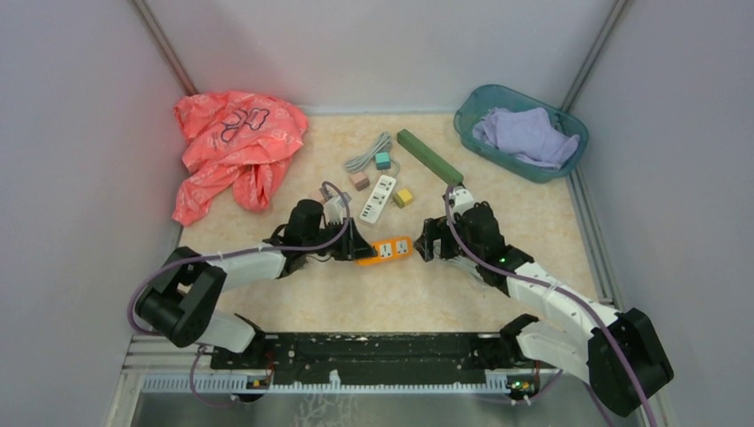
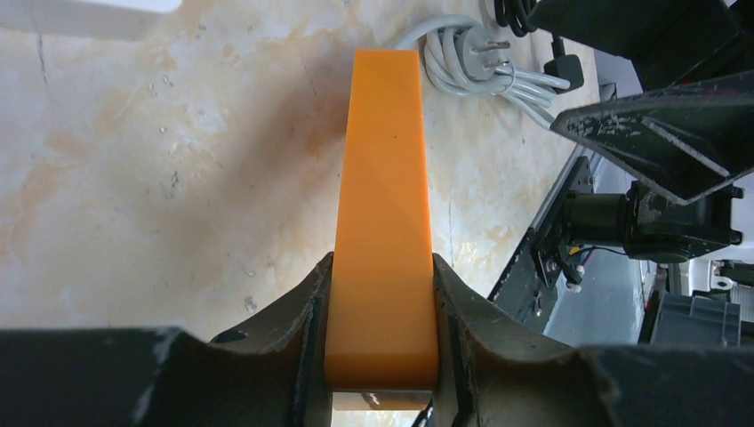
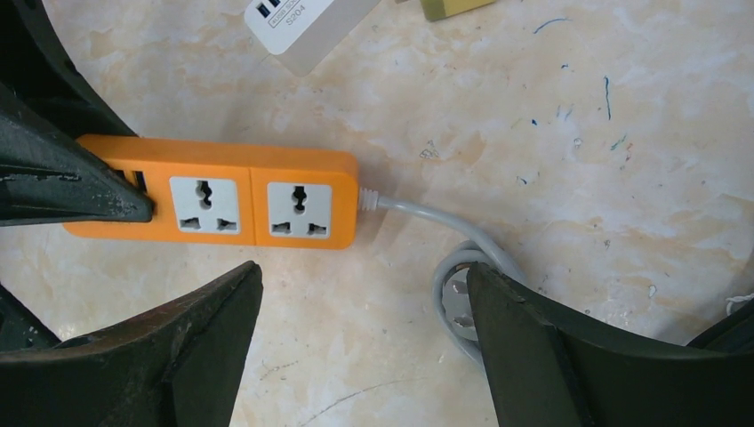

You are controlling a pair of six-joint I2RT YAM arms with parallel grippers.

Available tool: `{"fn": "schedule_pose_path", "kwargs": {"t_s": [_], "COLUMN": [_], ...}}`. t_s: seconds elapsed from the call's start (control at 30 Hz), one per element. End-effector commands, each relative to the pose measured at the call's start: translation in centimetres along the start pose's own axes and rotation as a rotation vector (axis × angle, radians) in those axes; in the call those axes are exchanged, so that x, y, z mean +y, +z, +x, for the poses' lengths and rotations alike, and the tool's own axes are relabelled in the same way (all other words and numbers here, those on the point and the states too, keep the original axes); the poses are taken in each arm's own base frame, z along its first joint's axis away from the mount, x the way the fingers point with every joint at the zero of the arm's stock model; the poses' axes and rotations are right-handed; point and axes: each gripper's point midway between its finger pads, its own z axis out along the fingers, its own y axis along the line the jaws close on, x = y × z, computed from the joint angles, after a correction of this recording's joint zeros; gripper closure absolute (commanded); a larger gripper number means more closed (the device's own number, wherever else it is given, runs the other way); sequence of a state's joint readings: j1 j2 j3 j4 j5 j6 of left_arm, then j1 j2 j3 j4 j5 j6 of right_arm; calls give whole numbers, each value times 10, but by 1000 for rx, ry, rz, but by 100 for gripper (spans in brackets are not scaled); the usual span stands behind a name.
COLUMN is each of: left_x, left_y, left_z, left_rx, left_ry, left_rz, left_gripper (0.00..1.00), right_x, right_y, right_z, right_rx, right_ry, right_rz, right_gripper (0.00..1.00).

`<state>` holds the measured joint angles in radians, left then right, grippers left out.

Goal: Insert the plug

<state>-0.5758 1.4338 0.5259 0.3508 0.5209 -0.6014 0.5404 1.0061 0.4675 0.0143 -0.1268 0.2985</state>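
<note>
An orange power strip (image 1: pixel 384 250) with two white sockets (image 3: pixel 253 205) is held up off the table between the arms. My left gripper (image 2: pixel 382 294) is shut on the strip's end, with one finger on the socket face and the other on the underside. The strip's grey cable (image 3: pixel 427 212) runs to a coil holding the grey plug (image 3: pixel 458 302), whose prongs (image 2: pixel 471 44) also show in the left wrist view. My right gripper (image 3: pixel 363 271) hangs open over bare table just to the right of the strip, its right finger (image 3: pixel 533 347) partly covering the plug. Nothing sits between its fingers.
A white power strip (image 1: pixel 380 197) lies behind the orange one, with small teal (image 1: pixel 382 160), pink (image 1: pixel 359 181) and yellow (image 1: pixel 404 197) cubes around it. A green bar (image 1: pixel 429 157) lies behind. A teal basket (image 1: pixel 471 107) stands back right, a pink bag (image 1: pixel 236 151) back left.
</note>
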Motion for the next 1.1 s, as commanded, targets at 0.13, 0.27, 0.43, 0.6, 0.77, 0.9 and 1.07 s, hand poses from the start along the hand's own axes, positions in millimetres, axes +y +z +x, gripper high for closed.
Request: {"fn": "schedule_pose_path", "kwargs": {"t_s": [0.13,0.27,0.43,0.6,0.77,0.9,1.07], "left_x": [46,60,70,82,100,102,87], "left_y": [1,-4,-7,-13,-16,-16,-36], "left_z": [11,7,6,-2,-5,-13,-35], "left_rx": [24,15,15,-4,10,-4,-75], "left_ry": [-6,-3,-29,-50,-74,-53,-8], "left_rz": [-172,-229,-246,-284,-353,-375,-402], "left_gripper": [54,42,35,30,27,27,10], "right_x": [9,11,11,13,14,17,22], "right_y": [3,3,3,3,4,4,1], "right_z": [-18,-17,-17,-18,-19,-21,-25], "right_rx": [-54,-51,-48,-46,-47,-48,-53], "right_ry": [-39,-45,-52,-61,-63,-69,-84], "right_rz": [-31,-35,-31,-32,-32,-41,-51], "right_gripper": [15,15,16,16,16,16,16]}}
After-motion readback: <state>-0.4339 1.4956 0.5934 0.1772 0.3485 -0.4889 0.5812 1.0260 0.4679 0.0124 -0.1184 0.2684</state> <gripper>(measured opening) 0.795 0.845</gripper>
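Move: The left hand holds the orange power strip by its left end, with the strip's middle about 5 cm to the hand's right, straight across and 1 cm lower. The white power strip is some 12 cm ahead and 3 cm right, the yellow block 12 cm ahead and 9 cm right, both about 5 cm below; the green plug is 14 cm left and 2 cm back. From the right hand, the orange strip's middle is about 8 cm left, 1 cm back and 5 cm lower. The left fingers let go of the orange strip's left end, opening to well apart as the hand, after easing about 1 cm forward, sinks some 4 cm and draws left. Staying low, it continues left and forward, clear of the strip, about 6 cm left and 5 cm forward in all, the wrist turning roughly 15 degrees counter-clockwise while its left side rises as much. ##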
